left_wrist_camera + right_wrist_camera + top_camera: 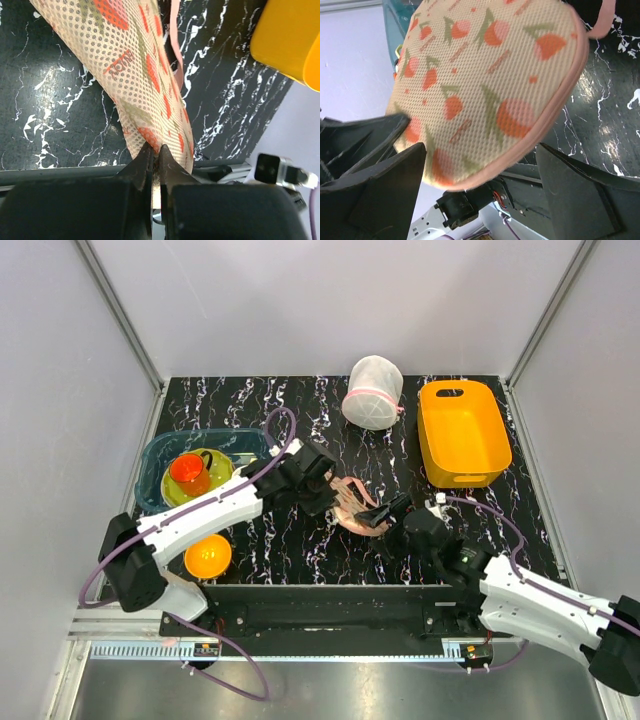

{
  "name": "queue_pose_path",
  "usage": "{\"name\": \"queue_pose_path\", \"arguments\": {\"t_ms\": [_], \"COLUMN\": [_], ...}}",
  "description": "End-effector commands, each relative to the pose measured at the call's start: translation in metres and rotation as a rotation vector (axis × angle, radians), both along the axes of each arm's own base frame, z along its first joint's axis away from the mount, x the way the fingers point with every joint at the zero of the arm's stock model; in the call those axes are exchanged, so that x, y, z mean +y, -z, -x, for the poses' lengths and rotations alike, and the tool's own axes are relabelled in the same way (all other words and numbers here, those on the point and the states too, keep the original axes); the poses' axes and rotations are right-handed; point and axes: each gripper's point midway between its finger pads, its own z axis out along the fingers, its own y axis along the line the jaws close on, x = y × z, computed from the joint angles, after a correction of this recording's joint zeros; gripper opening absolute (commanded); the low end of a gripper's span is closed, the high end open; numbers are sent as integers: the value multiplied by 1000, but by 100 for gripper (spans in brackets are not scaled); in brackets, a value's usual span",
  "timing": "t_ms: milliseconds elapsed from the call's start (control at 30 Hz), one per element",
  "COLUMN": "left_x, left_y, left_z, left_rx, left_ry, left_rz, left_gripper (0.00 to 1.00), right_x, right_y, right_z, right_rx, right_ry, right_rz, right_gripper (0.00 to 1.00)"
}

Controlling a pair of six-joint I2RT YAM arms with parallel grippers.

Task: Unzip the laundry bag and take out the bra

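The bra, beige-pink mesh with orange and green print and pink edging, is held up off the black marbled table between the two arms. My left gripper (325, 494) is shut on one edge of it; the left wrist view shows the fabric (135, 75) pinched between the closed fingertips (156, 150). My right gripper (396, 512) is open at the bra's other end. In the right wrist view the bra's rounded cup (485, 85) fills the frame just above the spread fingers (480, 150). Whether they touch it I cannot tell. The bra is in plain view.
A rounded white mesh bag with a pink band (373, 392) and an orange tub (462, 432) stand at the back right. A teal bin (158, 458) holding a red cup (189, 472) sits at the left, and an orange bowl (208, 556) at the near left.
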Motion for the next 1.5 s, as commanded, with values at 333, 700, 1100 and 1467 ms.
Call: {"name": "queue_pose_path", "arguments": {"t_ms": [333, 700, 1100, 1467], "left_x": [-13, 6, 33, 31], "left_y": [-30, -20, -5, -11], "left_z": [-1, 24, -19, -50], "left_rx": [-129, -160, -245, -287], "left_ry": [146, 245, 99, 81], "left_rz": [112, 280, 372, 367], "left_gripper": [10, 99, 99, 99], "right_x": [-4, -24, -13, -18], "right_y": [-34, -36, -53, -39], "right_z": [-41, -49, -43, -23], "right_rx": [-128, -40, -28, 6], "right_ry": [50, 69, 1, -33], "right_rz": [-136, -315, -431, -441], "right_gripper": [0, 0, 0, 0]}}
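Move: The open right gripper should take the laundry bag's free, piped end, about 3 cm ahead of it and 1 cm to its left, at roughly its own height; the orange tray stands some 23 cm ahead and 23 cm to its right, about 9 cm lower. From the left gripper, still pinching the bag, that end is roughly 6 cm right, 1 cm back and 3 cm below. The white mug is about 20 cm left and 11 cm ahead of the left gripper, some 10 cm lower. Run the right gripper forward onto the bag's piped end, shut it there, then draw right about 3.5 cm, rolling the hand some 20 degrees, left side up. Once it has hold, open the left gripper wide to let go, back it off about 2.5 cm while easing left, then swing left and forward and slightly down, fingers open astride the bag. ##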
